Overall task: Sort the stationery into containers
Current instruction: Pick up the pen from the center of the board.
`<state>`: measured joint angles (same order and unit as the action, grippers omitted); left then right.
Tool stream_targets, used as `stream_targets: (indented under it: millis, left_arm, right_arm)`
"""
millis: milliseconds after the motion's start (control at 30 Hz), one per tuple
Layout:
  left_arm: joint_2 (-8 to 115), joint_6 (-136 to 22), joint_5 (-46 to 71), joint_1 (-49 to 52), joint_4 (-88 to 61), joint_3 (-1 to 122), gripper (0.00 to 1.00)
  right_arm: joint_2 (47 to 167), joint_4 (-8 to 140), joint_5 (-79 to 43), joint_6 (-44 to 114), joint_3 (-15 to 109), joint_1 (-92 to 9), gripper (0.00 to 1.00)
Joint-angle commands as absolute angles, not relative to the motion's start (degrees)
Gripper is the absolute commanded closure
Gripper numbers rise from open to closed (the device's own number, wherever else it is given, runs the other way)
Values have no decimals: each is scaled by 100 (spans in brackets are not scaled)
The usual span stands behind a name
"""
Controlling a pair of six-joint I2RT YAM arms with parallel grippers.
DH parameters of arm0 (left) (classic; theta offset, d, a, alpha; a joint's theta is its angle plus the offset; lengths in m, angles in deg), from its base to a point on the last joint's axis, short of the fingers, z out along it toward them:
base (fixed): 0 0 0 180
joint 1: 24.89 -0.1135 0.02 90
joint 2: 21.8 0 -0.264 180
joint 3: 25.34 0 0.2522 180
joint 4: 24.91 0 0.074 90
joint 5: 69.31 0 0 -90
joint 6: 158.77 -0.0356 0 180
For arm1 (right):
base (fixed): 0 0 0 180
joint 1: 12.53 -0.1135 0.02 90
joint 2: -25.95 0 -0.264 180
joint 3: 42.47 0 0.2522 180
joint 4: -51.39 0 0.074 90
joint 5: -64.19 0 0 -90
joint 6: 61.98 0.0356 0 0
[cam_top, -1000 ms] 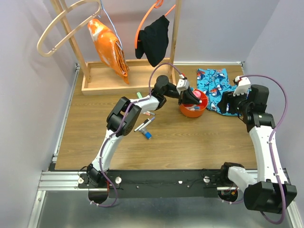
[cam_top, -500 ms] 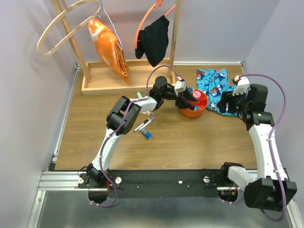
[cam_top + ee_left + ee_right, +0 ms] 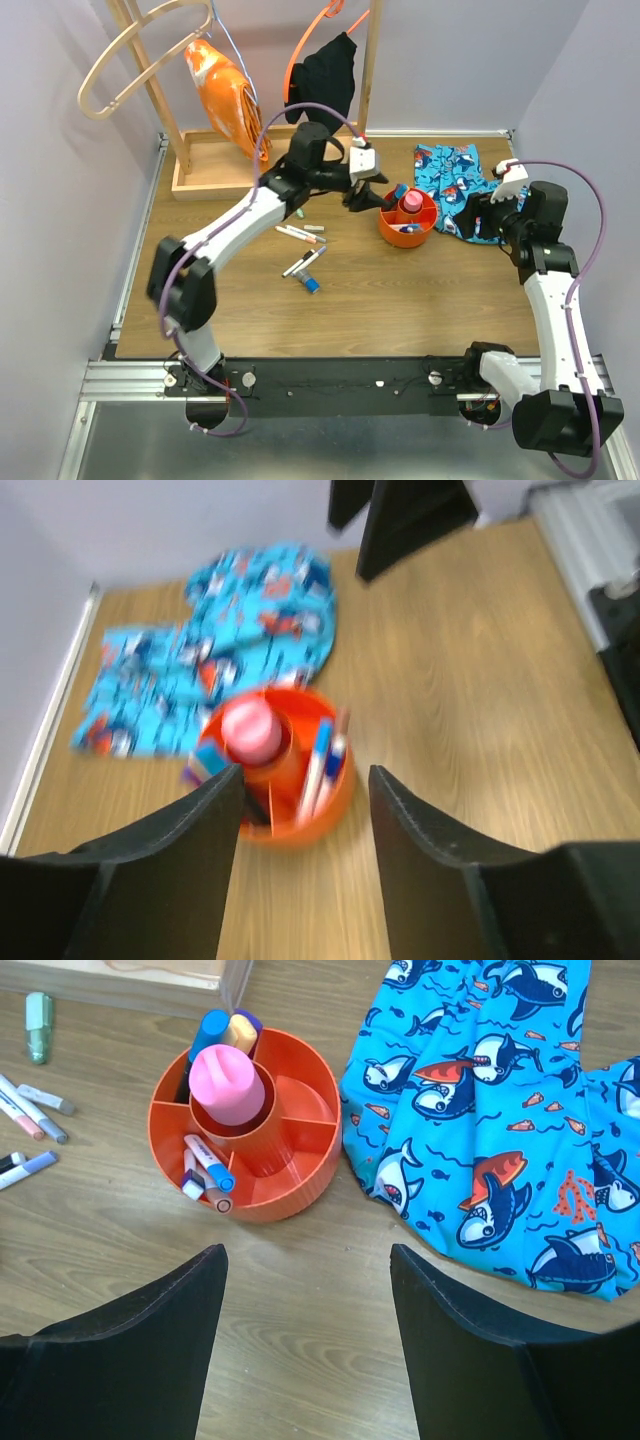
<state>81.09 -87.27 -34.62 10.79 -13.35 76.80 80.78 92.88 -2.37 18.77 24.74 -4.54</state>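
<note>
The orange tub (image 3: 407, 222) stands at the table's back right, with a pink tube (image 3: 410, 203) upright in its middle. Pens and markers (image 3: 205, 1172) sit in its compartments, and a blue one (image 3: 210, 1035) stands at its far side. My left gripper (image 3: 360, 190) hovers just left of the tub, open and empty; its blurred wrist view shows the tub (image 3: 290, 790) beyond the open left gripper (image 3: 305, 772). Loose pens (image 3: 300, 233) and markers (image 3: 305, 263) lie on the wood further left. My right gripper (image 3: 307, 1252) is open and empty, near the tub (image 3: 290, 1185).
A blue shark-print cloth (image 3: 455, 185) lies right of the tub. The wooden rack's tray (image 3: 220, 182) runs along the back, with an orange garment (image 3: 228, 95) and a black one (image 3: 325, 85) hanging above. A small green item (image 3: 38, 1025) lies near the tray.
My left gripper was shut over the tub; it has opened and drawn back to the left, and the arm's elbow has swung left. The right arm has barely moved.
</note>
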Motion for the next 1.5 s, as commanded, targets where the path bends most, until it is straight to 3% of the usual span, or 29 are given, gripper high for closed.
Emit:
stream_targets:
  millis: [0, 133, 367, 1000, 1167, 1200, 1233, 1333, 1467]
  left_arm:
    - [7629, -9807, -1204, 1079, 2465, 7024, 43]
    - [8278, -8989, 28, 1079, 3787, 7481, 47]
    - [8841, -8546, 776, 1167, 3613, 7437, 48]
    - [10124, -8670, 1015, 1123, 3710, 8448, 52]
    - [10335, -8688, 883, 1097, 3833, 8562, 63]
    - [10362, -8696, 839, 1080, 3885, 8563, 68]
    - [10362, -8679, 787, 1071, 3912, 8554, 79]
    - [10327, -8714, 471, 1027, 4166, 8615, 92]
    - [10178, -8732, -240, 1018, 4597, 9245, 98]
  right_arm:
    - [7992, 8810, -59, 2090, 2306, -426, 26]
    - [7957, 8721, 29, 2257, 2270, -426, 25]
    - [7878, 8695, 143, 2310, 2165, -426, 25]
    - [7394, 8871, -129, 2398, 1892, -426, 25]
    - [7447, 8783, -138, 2398, 1892, -426, 25]
    - [7464, 8783, -138, 2398, 1892, -426, 25]
    - [7464, 8774, -147, 2380, 1892, -426, 25]
    - [7491, 8800, -208, 2336, 1901, -426, 25]
    - [7543, 8792, -235, 2266, 1910, -426, 25]
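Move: To the left hand's left by about 16 cm, 2 cm back and some 27 cm below it, the purple-ended pen lies on the board, the black-capped marker close along it about 3 cm farther left. A pair of pens lies 19 cm left and 5 cm ahead of the hand, the blue-capped tube 17 cm left and 7 cm back. The red container stands 9 cm right, 6 cm ahead. From the right hand the pen is about 40 cm left, level with it, 20 cm below. Swooping away from the red container, the left hand drops about 26 cm and goes 13 cm left to the pens, its fingers swinging from pointing right to pointing down, some 75 degrees. Low over the board it drifts back, then creeps forward and sinks a little more, and the half-open fingers shut on the near-right end of the purple-ended pen, pinching it. ##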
